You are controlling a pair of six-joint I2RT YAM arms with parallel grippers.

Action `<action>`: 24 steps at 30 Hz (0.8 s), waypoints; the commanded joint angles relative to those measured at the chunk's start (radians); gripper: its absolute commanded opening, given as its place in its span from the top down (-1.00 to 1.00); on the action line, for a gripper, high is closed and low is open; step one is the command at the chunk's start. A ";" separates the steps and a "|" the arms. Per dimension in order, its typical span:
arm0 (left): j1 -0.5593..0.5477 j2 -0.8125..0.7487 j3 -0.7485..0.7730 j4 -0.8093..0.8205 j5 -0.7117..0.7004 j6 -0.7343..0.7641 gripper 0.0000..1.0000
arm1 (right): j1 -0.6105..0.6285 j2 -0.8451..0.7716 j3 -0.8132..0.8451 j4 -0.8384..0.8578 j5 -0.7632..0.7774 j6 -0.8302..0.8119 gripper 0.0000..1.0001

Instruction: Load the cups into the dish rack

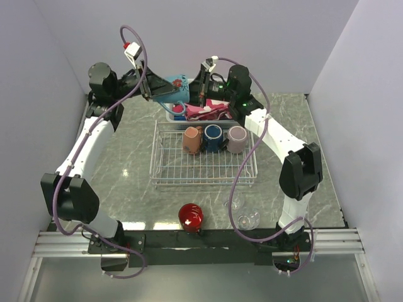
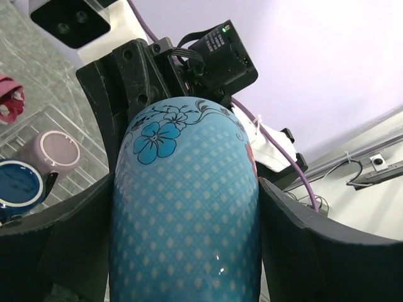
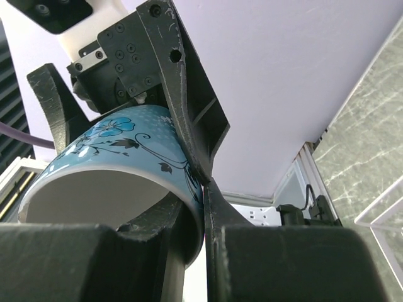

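The teal cup (image 1: 173,91) with a blue flower print hangs in the air above the back of the table, held from both sides. My left gripper (image 1: 157,88) is shut on its body; its black fingers (image 2: 280,220) press both flanks of the teal cup (image 2: 189,207). My right gripper (image 1: 192,94) pinches the rim of the teal cup (image 3: 113,145), one finger inside and one outside (image 3: 204,182). The white wire dish rack (image 1: 164,179) holds the terracotta cup (image 1: 192,139), the navy cup (image 1: 213,138) and the mauve cup (image 1: 236,138) in its back row.
A white slotted basket with pink cloth (image 1: 208,112) stands behind the rack, under the two grippers. A red cup (image 1: 190,216) sits at the near edge. Two clear glasses (image 1: 234,202) (image 1: 247,219) stand to its right, beside the right arm's cable.
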 commanded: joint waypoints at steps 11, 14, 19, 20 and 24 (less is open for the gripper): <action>0.088 0.088 0.370 -0.721 0.121 0.486 0.98 | -0.145 -0.177 -0.156 -0.191 0.045 -0.142 -0.13; 0.086 0.162 0.563 -1.030 0.026 0.807 0.98 | -0.194 -0.257 -0.237 -0.227 0.055 -0.181 -0.09; 0.044 0.208 0.619 -1.382 -0.364 1.113 0.98 | -0.249 -0.393 -0.317 -0.305 0.077 -0.242 -0.08; 0.004 0.196 0.593 -1.394 -0.430 1.200 0.98 | -0.254 -0.411 -0.329 -0.311 0.075 -0.245 -0.08; -0.059 0.115 0.409 -1.298 -0.646 1.239 0.98 | -0.272 -0.486 -0.364 -0.376 0.084 -0.286 -0.08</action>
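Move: The left hand holds the light-blue cup around its body, mouth to the right. The empty spot at the rack's left end lies about 9 cm ahead of this hand, 3 cm left and 37 cm below; the orange cup is 9 ahead and 7 right, the dark-blue cup 10 ahead and 16 right. The right hand pinches the cup's rim, the cup's middle some 5 cm to its left and level with it; that empty spot is about 8 ahead, 10 left and 33 below. The right fingers open about a third of their range and let go of the light-blue cup's rim, and that hand draws away some 13 cm to the right, dipping about 5 cm and partly rising again while it turns 20 degrees clockwise. The left hand keeps its grip on the cup's body and carries it forward and left about 5 cm each, then sinks fast by some 9 cm towards the empty left end of the dish rack, rolling its fingers and the cup's mouth down by 35 degrees or so. ##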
